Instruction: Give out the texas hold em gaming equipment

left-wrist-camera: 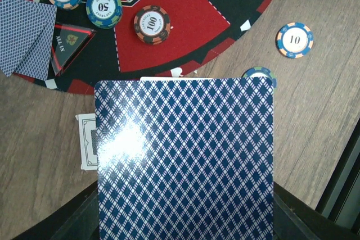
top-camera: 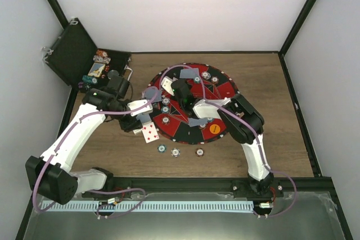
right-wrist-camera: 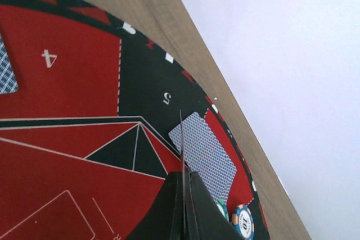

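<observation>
My left gripper [top-camera: 142, 117] holds a blue-backed playing card [left-wrist-camera: 185, 161] that fills the lower left wrist view, held over the mat's near-left edge. A face-up card with red pips [top-camera: 150, 133] lies just beneath it, and a white card edge [left-wrist-camera: 87, 141] shows there in the left wrist view. My right gripper [right-wrist-camera: 183, 195] is shut on a card seen edge-on [right-wrist-camera: 181, 139], above the round red-and-black mat [top-camera: 222, 88]. Face-down cards [right-wrist-camera: 203, 153] and striped chips [left-wrist-camera: 104, 8] lie on the mat. An orange button disc [top-camera: 215, 128] sits at its near edge.
Three chips [top-camera: 176, 152] lie on the wood in front of the mat, and one marked 10 [left-wrist-camera: 294, 40] shows in the left wrist view. The open black case [top-camera: 73, 51] with more chips [top-camera: 101, 57] stands at the back left. White walls enclose the table.
</observation>
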### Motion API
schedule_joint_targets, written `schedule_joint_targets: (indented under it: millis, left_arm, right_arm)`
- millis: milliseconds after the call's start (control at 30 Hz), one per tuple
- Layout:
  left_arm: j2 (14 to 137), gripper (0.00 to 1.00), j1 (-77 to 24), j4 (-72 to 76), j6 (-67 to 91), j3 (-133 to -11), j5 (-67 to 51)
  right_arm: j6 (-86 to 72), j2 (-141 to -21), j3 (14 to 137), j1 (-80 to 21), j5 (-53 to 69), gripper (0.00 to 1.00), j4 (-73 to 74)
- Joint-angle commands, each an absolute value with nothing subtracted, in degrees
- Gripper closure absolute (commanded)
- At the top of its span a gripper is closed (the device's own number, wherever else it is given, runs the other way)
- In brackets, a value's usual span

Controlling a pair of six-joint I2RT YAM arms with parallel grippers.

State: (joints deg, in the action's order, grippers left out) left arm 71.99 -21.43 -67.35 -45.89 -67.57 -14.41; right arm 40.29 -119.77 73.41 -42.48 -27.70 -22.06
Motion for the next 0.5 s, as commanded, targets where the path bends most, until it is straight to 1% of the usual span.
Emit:
schedule_joint_targets:
  millis: [0, 100, 333, 367, 467]
  left_arm:
    - [69.95, 0.96, -21.07, -68.48, -47.4, -67.53, -14.52]
    - [70.39, 0.96, -20.97, -68.07, -47.63, -67.73, -14.41]
    - [71.82, 0.96, -20.95, -67.15, -47.52, -69.28, -15.72]
    - [71.87, 0.96, -20.93, -67.21, -47.47, -69.52, -15.85]
    - [72.12, 0.96, -21.01, -67.18, -47.42, -70.02, -16.21]
  right_arm:
    - [44.39, -121.08, 74.2, -42.98, -27.99, 0.99, -24.43]
    - [40.81, -121.1, 74.36, -43.14, -25.54, 0.97, -19.08]
    - [35.26, -118.83, 70.78, -44.53, -21.4, 0.83, -13.72]
    - [34.32, -118.7, 70.89, -44.56, -20.74, 0.8, -12.38]
    - [32.05, -117.71, 71.46, -44.56, -18.36, 0.61, -8.33]
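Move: A playing card already pinched in the right fingers is bound for the left end of the printed card slots, about 2 cm back, 2 cm left and 10 cm below that hand. Down on the mat, the 10 chip lies some 4 cm back and 8 cm left of the hand, the blue-backed pair 13 cm left, level, and a blue-backed card 12 cm ahead, 4 cm right. From the deck-holding left hand, the slot is roughly 22 cm ahead, 22 cm right and 17 cm below. The card is lowered about 6 cm towards the left slots; the right hand sinks, first nearly straight down, then also drawing back some 3 to 4 cm, while its fingers tip down by about 10 degrees. Partway down the fingers start to part, opening to over a quarter and ending their pinch on the card. ##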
